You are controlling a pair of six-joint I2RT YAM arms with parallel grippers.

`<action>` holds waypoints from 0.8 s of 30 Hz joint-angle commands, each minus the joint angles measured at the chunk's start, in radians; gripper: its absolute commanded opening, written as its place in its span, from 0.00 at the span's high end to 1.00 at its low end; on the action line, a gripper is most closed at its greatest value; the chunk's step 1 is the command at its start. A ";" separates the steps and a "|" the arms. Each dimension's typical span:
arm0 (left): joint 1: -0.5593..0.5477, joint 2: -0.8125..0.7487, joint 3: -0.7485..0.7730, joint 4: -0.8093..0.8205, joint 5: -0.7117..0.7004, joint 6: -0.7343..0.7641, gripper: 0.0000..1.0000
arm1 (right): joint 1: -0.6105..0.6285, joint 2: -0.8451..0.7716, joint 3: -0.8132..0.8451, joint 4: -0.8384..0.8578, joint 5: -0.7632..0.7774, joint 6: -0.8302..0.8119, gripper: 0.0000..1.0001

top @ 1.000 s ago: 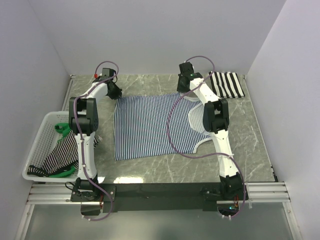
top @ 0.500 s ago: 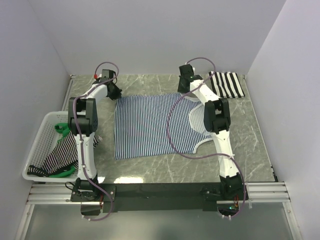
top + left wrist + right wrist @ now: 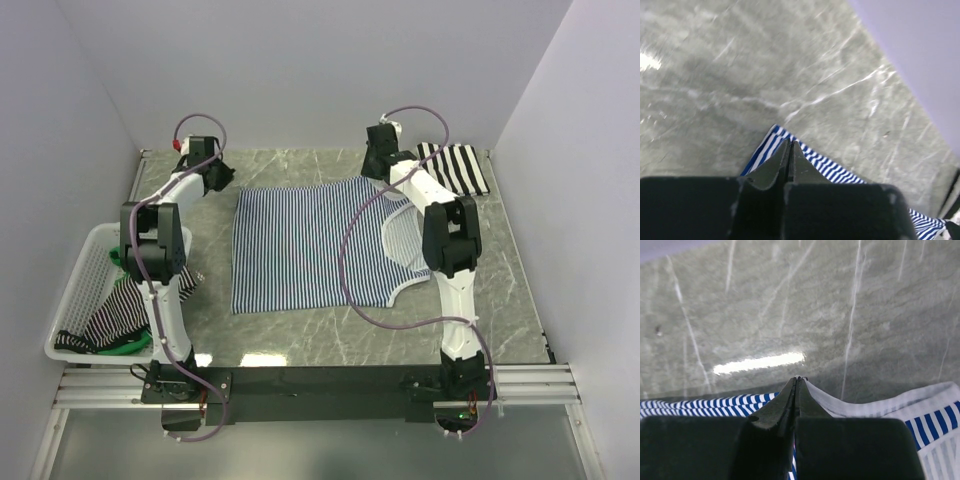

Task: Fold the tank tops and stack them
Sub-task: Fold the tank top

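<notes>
A thin navy-and-white striped tank top (image 3: 300, 250) lies spread across the middle of the table. My left gripper (image 3: 222, 180) is at its far left corner and, in the left wrist view, the left gripper (image 3: 790, 143) is shut above that striped corner (image 3: 830, 167). My right gripper (image 3: 377, 172) is at the far right shoulder. In the right wrist view, the right gripper (image 3: 798, 379) is shut on the white-trimmed edge (image 3: 880, 407), which rises off the table. A folded broad black-and-white striped tank top (image 3: 455, 168) lies at the far right corner.
A white mesh basket (image 3: 75, 275) stands at the left table edge, with more striped garments (image 3: 125, 305) and something green in it. Walls close in the table at the back and on both sides.
Both grippers have gone from open to shut, the right one on the tank top's far edge. The left arm has swung left, the right arm back and right, and the far edge is slightly lifted.
</notes>
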 commanded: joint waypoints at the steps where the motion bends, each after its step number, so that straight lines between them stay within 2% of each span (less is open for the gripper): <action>1: 0.007 -0.023 0.012 0.061 0.033 -0.014 0.96 | -0.002 -0.055 -0.013 0.075 0.013 0.016 1.00; 2: 0.007 -0.009 0.044 0.047 0.052 -0.014 0.93 | -0.002 -0.052 -0.010 0.071 0.012 0.016 1.00; 4: 0.007 0.036 0.082 -0.008 0.049 -0.017 0.80 | -0.002 -0.041 0.002 0.057 0.007 0.016 1.00; 8: -0.012 0.112 0.197 -0.095 0.008 0.016 0.68 | 0.000 -0.029 0.013 0.046 -0.007 0.018 1.00; 14: -0.038 0.226 0.316 -0.225 -0.048 0.068 0.66 | 0.000 -0.020 0.022 0.040 -0.010 0.016 1.00; 24: -0.061 0.244 0.322 -0.277 -0.125 0.108 0.67 | -0.003 -0.008 0.017 0.042 -0.021 0.025 1.00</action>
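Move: The tank top's loose far-left hem corner lies about 2 cm ahead of the closed, empty left gripper, 2 cm to its right and 6 cm below. The edge still pinched in the right gripper is some 31 cm to the left hand's right, level with it. The laundry basket's middle is roughly 28 cm left and 29 cm back. From the right hand the hem corner is some 30 cm left, about 1 cm back and 6 cm below. Open the left gripper to about a third and reach it roughly 3 cm forward over the hem corner, then drop it some 6 cm to the tabletop, drifting a little right and back and tipping the fingers about 10 degrees further down, so they straddle the corner without closing. Keep the right gripper shut on its edge, holding it raised. ##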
